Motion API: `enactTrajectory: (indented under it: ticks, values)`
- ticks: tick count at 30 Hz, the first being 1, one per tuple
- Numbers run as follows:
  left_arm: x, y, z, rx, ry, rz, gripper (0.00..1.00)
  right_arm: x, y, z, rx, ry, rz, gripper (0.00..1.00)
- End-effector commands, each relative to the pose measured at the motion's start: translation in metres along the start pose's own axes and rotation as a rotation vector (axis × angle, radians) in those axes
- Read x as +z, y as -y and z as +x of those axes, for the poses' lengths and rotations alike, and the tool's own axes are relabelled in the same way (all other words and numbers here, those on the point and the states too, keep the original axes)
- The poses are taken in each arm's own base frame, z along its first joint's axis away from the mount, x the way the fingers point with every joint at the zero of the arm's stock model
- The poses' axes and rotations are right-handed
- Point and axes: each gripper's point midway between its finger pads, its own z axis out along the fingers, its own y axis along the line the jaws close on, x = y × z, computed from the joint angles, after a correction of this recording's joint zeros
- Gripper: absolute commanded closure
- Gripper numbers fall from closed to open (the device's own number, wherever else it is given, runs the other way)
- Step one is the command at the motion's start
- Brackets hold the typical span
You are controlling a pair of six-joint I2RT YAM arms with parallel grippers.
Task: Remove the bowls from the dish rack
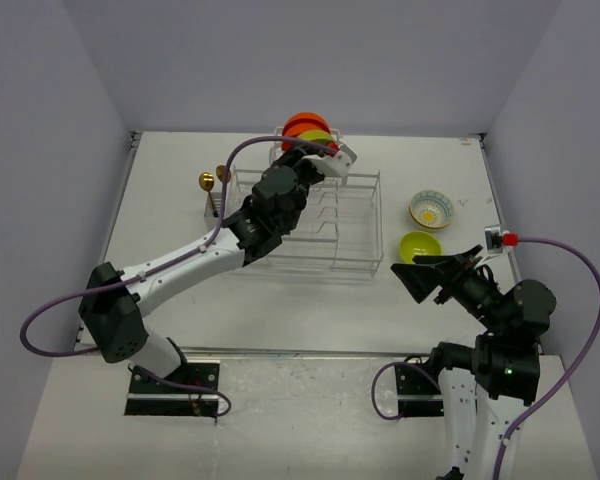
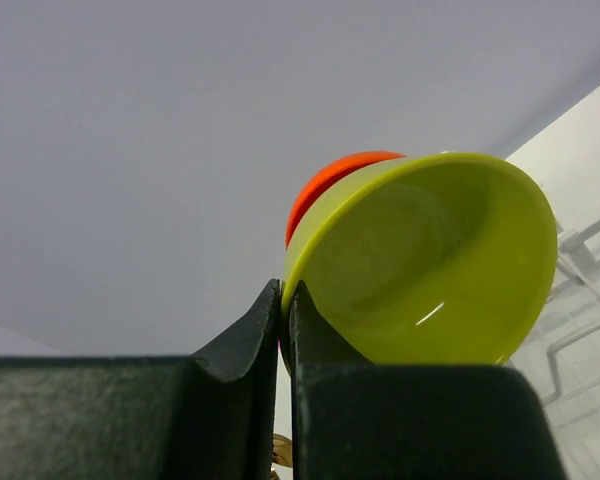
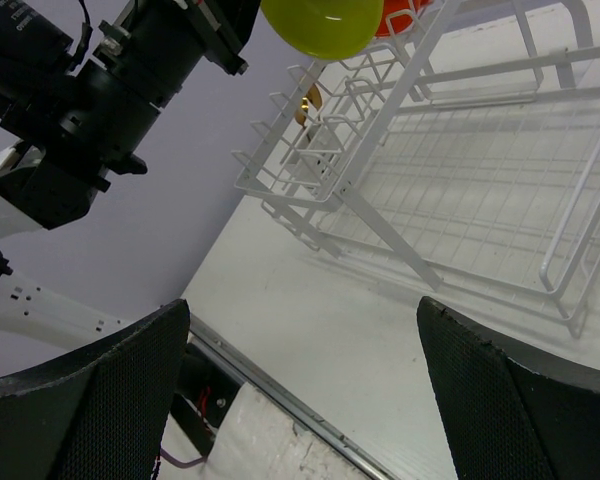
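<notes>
My left gripper (image 2: 285, 300) is shut on the rim of a lime-green bowl (image 2: 430, 270), one finger inside and one outside. It holds the bowl at the far end of the white wire dish rack (image 1: 378, 225). An orange-red bowl (image 2: 330, 180) sits right behind it. From above, the green bowl (image 1: 317, 136) and the orange one (image 1: 302, 124) overlap beside the left gripper (image 1: 325, 150). My right gripper (image 1: 420, 272) hangs open and holds nothing, high over the table right of the rack. Its wrist view shows the green bowl (image 3: 320, 25) above the rack (image 3: 390, 235).
A pale patterned bowl with a yellow centre (image 1: 431, 209) and another lime-green bowl (image 1: 419, 246) stand on the table right of the rack. Two gold spoons (image 1: 208, 182) stand left of the rack. The left arm (image 3: 110, 90) reaches across the rack.
</notes>
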Motion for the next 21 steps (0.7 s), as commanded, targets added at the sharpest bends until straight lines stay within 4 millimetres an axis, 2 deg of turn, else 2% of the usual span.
enactTrajectory:
  ticks: [1, 9, 13, 16, 21]
  values:
    - [-0.012, -0.019, -0.031, -0.117, 0.093, -0.049, 1.0, 0.001, -0.008, -0.007, -0.042, 0.004, -0.029, 0.05]
    - [-0.015, -0.016, -0.03, -0.143, 0.089, -0.042, 1.0, 0.001, -0.008, -0.007, -0.045, 0.004, -0.029, 0.05]
    - [-0.022, -0.019, -0.037, -0.17, 0.09, -0.05, 1.0, 0.002, -0.007, -0.008, -0.044, 0.001, -0.029, 0.05]
    - [-0.033, -0.022, -0.05, -0.232, 0.095, -0.043, 1.0, 0.002, -0.009, -0.008, -0.049, -0.001, -0.038, 0.05]
    - [-0.062, -0.009, -0.077, -0.381, 0.086, 0.042, 1.0, 0.005, -0.012, -0.014, -0.034, -0.023, -0.037, 0.08]
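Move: The left gripper already holds the green bowl by its rim. The waiting right gripper is about 24 cm back from it, 21 cm to its right and slightly lower. The nearest orange bowl is some 8 cm ahead and 3 cm right at about its height. The green bowl on the table lies roughly 8 cm back, 29 cm right and 33 cm below. From the right gripper, the held bowl is about 27 cm ahead, 17 cm left and a little higher. Keep the left fingers shut on the green bowl's rim and draw it back some 5 cm and right about 3 cm, away from the orange bowls and towards the open right gripper. Ease off briefly after the first centimetre or so, then speed up, rolling the left side of the hand down about 10 degrees as it goes. ##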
